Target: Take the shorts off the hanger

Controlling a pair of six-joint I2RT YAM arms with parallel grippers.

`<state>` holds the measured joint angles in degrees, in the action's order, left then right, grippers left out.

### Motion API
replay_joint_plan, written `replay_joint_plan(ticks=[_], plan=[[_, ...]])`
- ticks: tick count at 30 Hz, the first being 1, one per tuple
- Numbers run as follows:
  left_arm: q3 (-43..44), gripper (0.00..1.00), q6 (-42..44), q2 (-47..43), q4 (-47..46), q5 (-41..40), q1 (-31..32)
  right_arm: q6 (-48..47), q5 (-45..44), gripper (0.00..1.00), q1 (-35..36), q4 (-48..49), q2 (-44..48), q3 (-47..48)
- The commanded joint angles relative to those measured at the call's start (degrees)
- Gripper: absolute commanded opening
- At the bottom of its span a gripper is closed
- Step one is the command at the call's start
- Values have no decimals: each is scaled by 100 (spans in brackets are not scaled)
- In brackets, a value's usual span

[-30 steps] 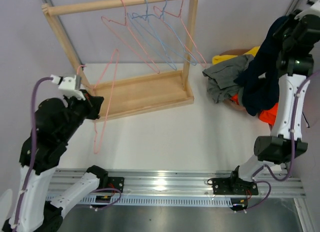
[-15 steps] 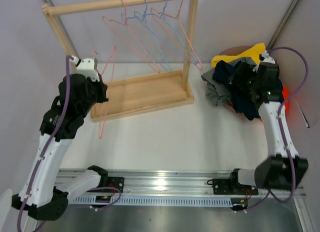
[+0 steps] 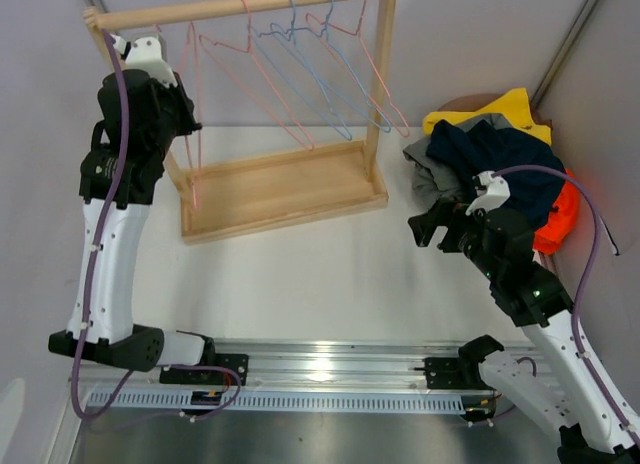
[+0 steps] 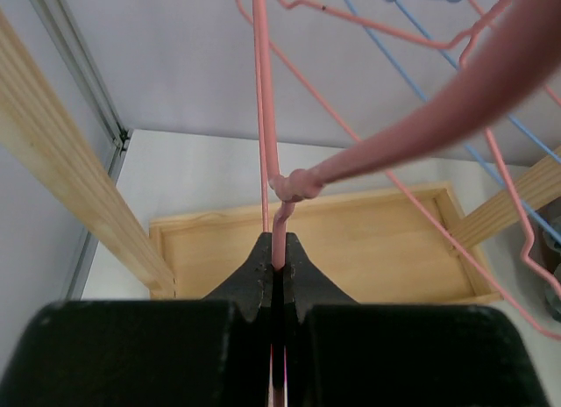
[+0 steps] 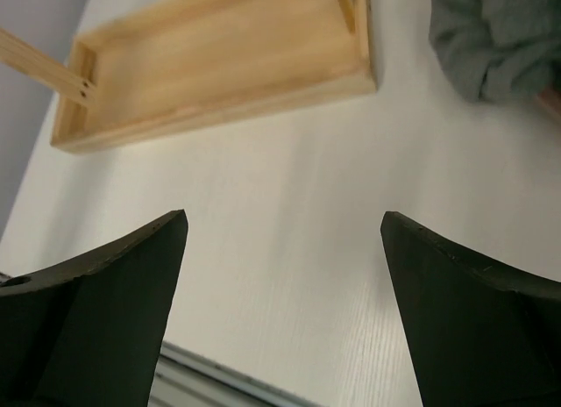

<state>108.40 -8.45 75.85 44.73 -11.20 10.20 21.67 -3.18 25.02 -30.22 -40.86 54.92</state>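
Observation:
The shorts lie in a heap at the right of the table: the navy pair (image 3: 505,156) on top, with yellow (image 3: 517,105), grey (image 3: 432,174) and orange (image 3: 560,222) beneath and around it. My right gripper (image 3: 424,224) stands open and empty over bare table, just left of the heap; its wrist view shows the grey shorts (image 5: 495,40) at the upper right. My left gripper (image 3: 186,124) (image 4: 278,246) is raised beside the rack's left post, shut on the wire neck of a bare pink hanger (image 3: 193,154) (image 4: 262,117). I cannot tell whether its hook rests on the rod (image 3: 240,6).
The wooden rack has a tray base (image 3: 285,189) (image 5: 219,65) and a right post (image 3: 380,74). Several bare pink and blue hangers (image 3: 310,74) hang from its rod. An aluminium rail (image 3: 320,369) runs along the table's near edge.
The right gripper let go of the navy shorts onto the heap, opened, and came down and left over the table. The left arm lifted the pink hanger up toward the rod's left end.

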Motion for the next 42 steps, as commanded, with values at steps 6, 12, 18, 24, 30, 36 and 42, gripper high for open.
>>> replay_joint_plan(ticks=[6,12,18,24,30,36,42], plan=[[1550,0,98,1210,53,92,-219,259,-192,100,285,-125,219,-420],[2437,0,-34,1993,255,162,-457,267,-148,99,372,-186,245,-578],[2880,0,-113,2618,387,276,-580,267,-200,100,416,-300,386,-587],[1969,0,-148,2171,177,329,-580,355,-192,100,434,-318,456,-579],[948,6,-219,1399,-87,347,-615,461,-200,99,548,-353,544,-526],[-230,46,-280,554,-412,355,-615,470,-262,99,636,-494,579,-333],[-899,76,-324,-316,-448,540,-607,417,-341,99,654,-599,562,-87]])
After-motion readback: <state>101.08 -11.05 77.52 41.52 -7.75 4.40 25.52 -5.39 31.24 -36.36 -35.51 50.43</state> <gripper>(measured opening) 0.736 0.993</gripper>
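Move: The left hand already holds the empty pink hanger near its neck; the free spot on the rod lies about 12 cm ahead, 2 cm left and some 7 cm above. At that height, the left post's top is roughly 10 cm ahead and 14 cm left, and the next pink hanger's hook about 13 cm ahead and 11 cm right. From the idle right hand the spot is around 24 cm ahead, 48 cm left and 23 cm up. The left hand carries the pink hanger about 12 cm forward, rising slightly at first and then sinking some 4 cm with a small tip-down of the wrist, to bring the hook over the rod between the left post and the next pink hanger; it then draws back about 9 cm and a little down, the fingers opening wide partway through and letting go of the wire. Meanwhile the open, empty right hand sinks and draws back, each by nearly 4 cm, clear of the clothes. ##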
